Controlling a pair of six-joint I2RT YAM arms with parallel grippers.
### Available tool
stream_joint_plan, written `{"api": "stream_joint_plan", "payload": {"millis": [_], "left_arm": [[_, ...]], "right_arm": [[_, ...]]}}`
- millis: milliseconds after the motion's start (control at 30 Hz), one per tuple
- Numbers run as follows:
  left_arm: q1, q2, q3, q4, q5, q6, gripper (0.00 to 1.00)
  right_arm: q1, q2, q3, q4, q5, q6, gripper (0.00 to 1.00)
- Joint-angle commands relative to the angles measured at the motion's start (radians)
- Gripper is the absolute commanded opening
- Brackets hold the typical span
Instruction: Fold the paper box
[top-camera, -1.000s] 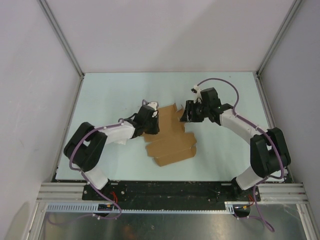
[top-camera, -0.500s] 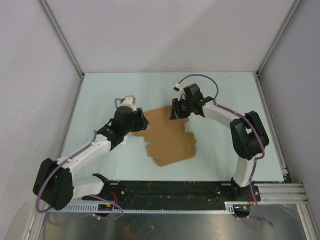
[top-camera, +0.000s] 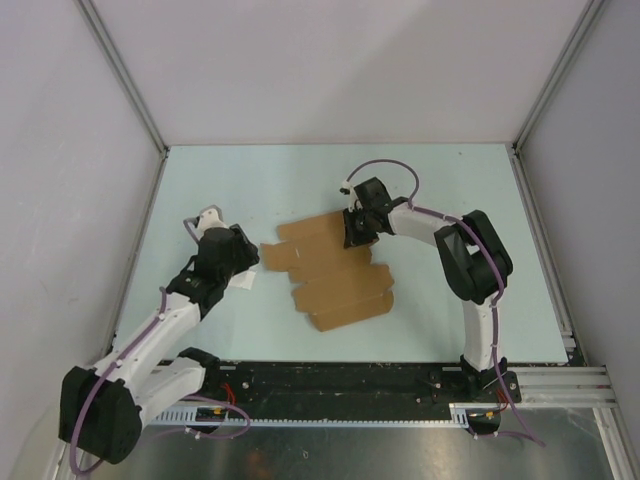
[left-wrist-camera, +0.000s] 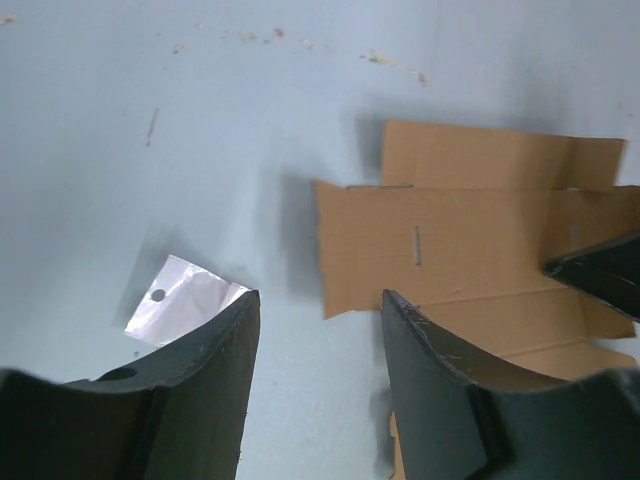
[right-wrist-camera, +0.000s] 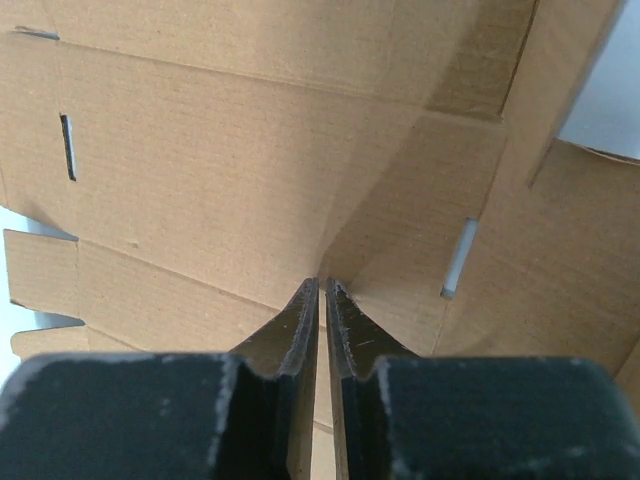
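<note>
The paper box (top-camera: 335, 270) lies as a flat brown many-flapped sheet in the middle of the table. My left gripper (top-camera: 248, 263) hovers just left of its left edge, open, with only bare table between the fingers (left-wrist-camera: 320, 300). The sheet's left flaps (left-wrist-camera: 460, 250) lie just ahead of it. My right gripper (top-camera: 355, 232) is at the sheet's far right part, shut over a flat panel of the cardboard (right-wrist-camera: 220, 170). Its fingertips (right-wrist-camera: 322, 283) are on or just over it. One right finger (left-wrist-camera: 600, 275) shows at the edge of the left wrist view.
A small clear plastic bag (top-camera: 244, 284) with a punched hole lies by the left gripper's left finger (left-wrist-camera: 180, 300). White walls with metal posts (top-camera: 120, 75) close in the table on three sides. The arm bases stand along the near rail (top-camera: 330, 385).
The left gripper let go of the sheet, opened and drew back to the left. The right gripper moved left over the sheet's far part and shut over a flat panel.
</note>
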Motion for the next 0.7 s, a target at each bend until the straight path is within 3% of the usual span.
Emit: {"api": "stream_joint_plan", "payload": {"millis": [0, 300, 667], "left_arm": [[0.038, 0.06, 0.021, -0.019, -0.037, -0.035, 0.57], [0.062, 0.113, 0.018, -0.016, -0.063, -0.038, 0.56], [0.092, 0.182, 0.017, -0.013, -0.046, -0.032, 0.56]], "right_arm": [[0.0, 0.013, 0.039, -0.021, 0.068, -0.021, 0.11], [0.0, 0.003, 0.037, -0.101, 0.157, -0.015, 0.08], [0.0, -0.025, 0.03, -0.107, 0.134, 0.002, 0.07]]}}
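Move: The right fingertips already rest on the box's slotted panel, whose middle lies about 5 cm left and 1 cm back; the far flap is some 4 cm ahead and 9 cm left, the near panel 13 cm back. From the left hand, the white packet lies about 12 cm below and 4 cm left, roughly level fore and aft; the box's left flap lies 4 cm ahead, 5 cm right and 11 cm below. Right fingertips drag the slotted panel slightly right; left hand sinks about 5 cm and leftwards towards the white packet. ##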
